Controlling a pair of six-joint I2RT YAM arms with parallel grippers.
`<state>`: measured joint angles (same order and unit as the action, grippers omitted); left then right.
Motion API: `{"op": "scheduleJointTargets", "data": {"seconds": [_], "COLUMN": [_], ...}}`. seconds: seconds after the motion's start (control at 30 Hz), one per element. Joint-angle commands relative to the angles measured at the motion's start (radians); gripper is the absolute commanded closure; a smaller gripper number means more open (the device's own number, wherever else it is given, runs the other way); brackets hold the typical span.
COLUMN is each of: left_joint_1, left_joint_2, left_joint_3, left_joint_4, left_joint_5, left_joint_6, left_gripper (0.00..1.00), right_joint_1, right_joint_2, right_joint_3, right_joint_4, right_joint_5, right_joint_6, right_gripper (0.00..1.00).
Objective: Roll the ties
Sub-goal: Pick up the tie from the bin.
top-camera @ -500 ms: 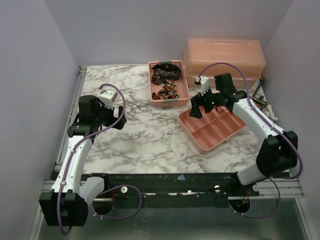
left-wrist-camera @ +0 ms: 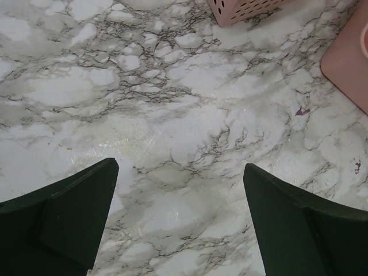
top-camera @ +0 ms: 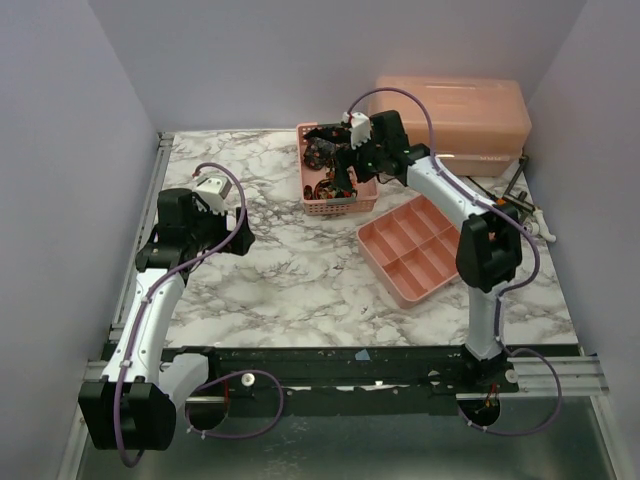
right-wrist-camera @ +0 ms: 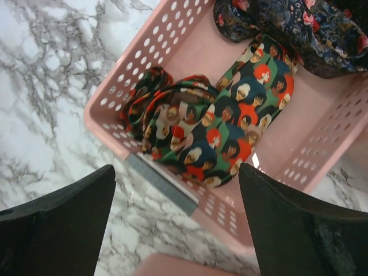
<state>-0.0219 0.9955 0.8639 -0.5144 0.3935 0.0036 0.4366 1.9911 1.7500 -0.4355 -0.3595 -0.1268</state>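
The ties lie bunched in the pink basket (top-camera: pixel 336 208) at the back middle of the table. In the right wrist view, a tie printed with red, orange and green faces (right-wrist-camera: pixel 221 123) fills the near part of the basket (right-wrist-camera: pixel 109 123). A darker tie with pink flecks (right-wrist-camera: pixel 313 29) sits behind it. From above they are the colourful tie (top-camera: pixel 328 186) and the dark tie (top-camera: pixel 322 142). My right gripper (top-camera: pixel 343 172) (right-wrist-camera: pixel 176 172) hovers open over the basket's near rim, holding nothing. My left gripper (top-camera: pixel 225 235) (left-wrist-camera: pixel 181 167) stands open above bare marble at the left.
A pink divided tray (top-camera: pixel 420 250) lies right of the middle, its corner (left-wrist-camera: pixel 351 63) in the left wrist view. A pink lidded box (top-camera: pixel 450 115) stands at the back right. Grey walls close in the marble table (top-camera: pixel 290 290). The basket's corner (left-wrist-camera: pixel 241 8) is in the left wrist view.
My right arm has swung left from above the divided tray to above the pink basket. The left arm has stayed put.
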Motion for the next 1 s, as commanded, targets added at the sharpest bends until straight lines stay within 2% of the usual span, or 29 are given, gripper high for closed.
{"op": "scheduleJointTargets", "data": {"seconds": [0.0, 0.27, 0.33, 0.4, 0.47, 0.67, 0.97], "left_joint_1": [-0.003, -0.003, -0.003, -0.003, -0.002, -0.003, -0.004], "left_joint_2": [0.005, -0.002, -0.001, 0.000, 0.001, 0.018, 0.034], "left_joint_3": [0.040, 0.037, 0.039, 0.040, 0.043, 0.064, 0.086], "left_joint_4": [-0.007, -0.010, -0.009, -0.012, -0.011, -0.020, -0.011], "left_joint_5": [-0.037, -0.064, -0.068, -0.068, -0.067, -0.053, 0.078], "left_joint_6": [-0.031, -0.025, -0.027, -0.029, -0.031, -0.034, 0.041], "left_gripper": [0.02, 0.02, 0.02, 0.02, 0.02, 0.02, 0.02], "right_joint_1": [0.014, 0.049, 0.050, 0.050, 0.050, 0.050, 0.050], "right_joint_2": [0.146, 0.332, 0.358, 0.375, 0.370, 0.267, 0.058], "right_joint_3": [0.128, 0.246, 0.252, 0.261, 0.268, 0.317, 0.380], "right_joint_4": [0.001, -0.035, -0.042, -0.061, -0.075, -0.110, -0.115], "right_joint_5": [0.104, 0.199, 0.223, 0.228, 0.220, 0.140, 0.049], "right_joint_6": [0.069, 0.046, 0.044, 0.045, 0.045, 0.063, 0.074], "right_gripper": [0.11, 0.17, 0.22, 0.35, 0.54, 0.99, 0.99]}}
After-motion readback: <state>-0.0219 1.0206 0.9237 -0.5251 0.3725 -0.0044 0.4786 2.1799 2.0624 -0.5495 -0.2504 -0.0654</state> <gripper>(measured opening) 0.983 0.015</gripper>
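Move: The tie with the printed faces lies crumpled in the bin, about 12 cm below the right hand, some 3 cm ahead and 2 cm left. The dark floral ties are roughly 9 cm farther out beyond that tie and 3 cm more to the left. The pink divided tray's middle lies about 12 cm back and 16 cm right of the right hand. From the left hand, the printed tie is some 18 cm ahead, 23 cm right and 14 cm lower. The right hand dips about 12 cm down and slightly forward, pinches the printed tie, then lifts some 12 cm. ##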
